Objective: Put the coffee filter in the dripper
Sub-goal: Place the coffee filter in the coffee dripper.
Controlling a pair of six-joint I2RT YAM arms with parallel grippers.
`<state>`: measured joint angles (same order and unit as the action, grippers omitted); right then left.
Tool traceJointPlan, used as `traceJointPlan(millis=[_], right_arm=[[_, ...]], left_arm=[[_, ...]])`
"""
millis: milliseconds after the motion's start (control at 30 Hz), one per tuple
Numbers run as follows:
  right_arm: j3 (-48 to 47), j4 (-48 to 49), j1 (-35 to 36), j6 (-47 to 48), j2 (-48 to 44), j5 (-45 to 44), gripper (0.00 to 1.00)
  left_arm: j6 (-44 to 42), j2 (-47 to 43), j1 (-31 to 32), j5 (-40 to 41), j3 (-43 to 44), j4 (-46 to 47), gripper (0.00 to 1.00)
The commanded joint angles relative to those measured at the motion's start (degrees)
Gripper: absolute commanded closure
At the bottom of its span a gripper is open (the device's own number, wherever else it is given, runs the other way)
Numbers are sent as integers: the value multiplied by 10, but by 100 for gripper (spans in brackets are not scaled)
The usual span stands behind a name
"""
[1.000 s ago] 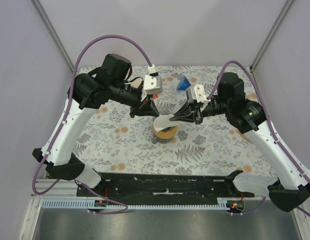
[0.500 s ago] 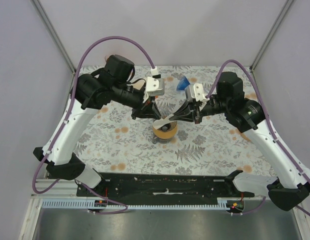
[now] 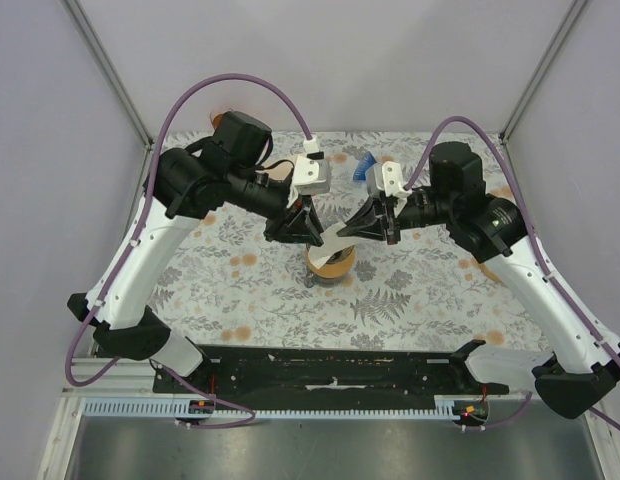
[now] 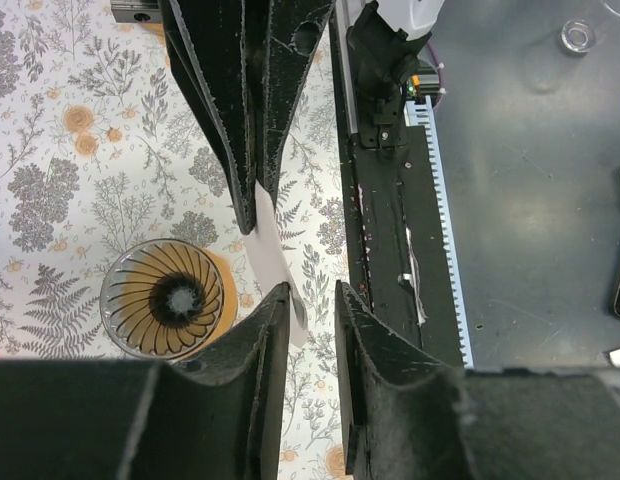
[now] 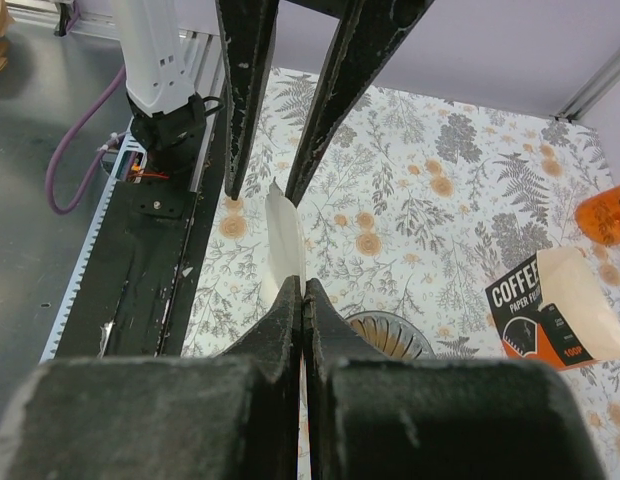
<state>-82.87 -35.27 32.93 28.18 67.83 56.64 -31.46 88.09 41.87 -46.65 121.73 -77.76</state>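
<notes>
The white paper coffee filter hangs edge-on just above and beside the amber ribbed dripper, which stands on the flowered mat. My right gripper is shut on the filter's lower edge. Facing it, my left gripper has its jaws open a finger's width. In the right wrist view the filter's far tip lies between those open fingers, touching neither clearly. From above, both grippers meet over the dripper's rim, the left gripper and the right gripper with the filter between them. The dripper holds nothing.
A black and orange pack of paper filters lies on the mat behind the dripper. An orange object sits further off, a blue item at the mat's back edge. The black rail runs along the near side.
My left gripper's jaws have parted and let go of the filter. Both arms have barely moved; the right gripper has kept its hold.
</notes>
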Motion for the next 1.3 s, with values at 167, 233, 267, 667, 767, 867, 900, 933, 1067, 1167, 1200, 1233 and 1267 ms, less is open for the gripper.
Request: traceJointPlan(millis=[167,233,267,667,767,867,900,933,1067,1167,1200,1233,1267], right_arm=[[-26,7,-1,-14,4,-2,100],[-25,7,-1,-13,2,-4,100],[-23,7,-1,-12,1,-4,100],[-19,3,-1,-10,-3,-4,100],[-19,3,-1,-10,-2,-3,100],[-19,3,-1,-11,-2,-3,100],[-19,3,0,-11,-3,-3,100],[-19,3,0,-11,-4,-4,100],[-19,2,0,-11,-3,-5,100],[-19,2,-1,-11,-2,-5,100],[-19,2,0,-11,-2,-5,100],[-19,2,-1,-11,-2,-6,100],[-19,2,-1,-11,-2,-5,100]], left_arm=[[-12,-6,3,27,7,-24,83],[-18,-5,4,55,17,-26,83],[-21,-6,3,72,23,-26,84],[-30,-7,2,100,54,-38,88],[-35,-8,2,89,54,-46,92],[-35,-8,3,88,49,-47,96],[-37,-7,3,85,47,-48,96],[-39,-7,2,80,46,-54,96],[-42,-8,3,76,34,-58,92],[-40,-7,3,75,24,-54,92],[-39,-6,3,74,20,-53,93],[-39,-6,3,72,18,-54,93],[-39,-4,3,72,16,-54,93]])
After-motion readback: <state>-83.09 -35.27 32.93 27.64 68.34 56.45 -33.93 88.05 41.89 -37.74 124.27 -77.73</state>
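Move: The right hand already holds the coffee filter. Its middle lies about 3 cm to the right of the left hand and 2 cm below it, level in reach; from the right hand it is roughly 3 cm left, 2 cm back and 2 cm down. The dripper is some 7 cm ahead of the left hand, 2 cm right and 20 cm below, with the carafe under it, about 28 cm down. The filter box stands 25 cm ahead, 8 cm left and 33 cm below. Forward along the filter's free edge goes the left hand, about 2.5 cm and slightly left, swinging its fingertips some 10 degrees forward. On the way its part-open fingers close almost shut at the upper rim, pinching one paper layer. The right hand stays put and keeps its pinch on the filter over the dripper. ##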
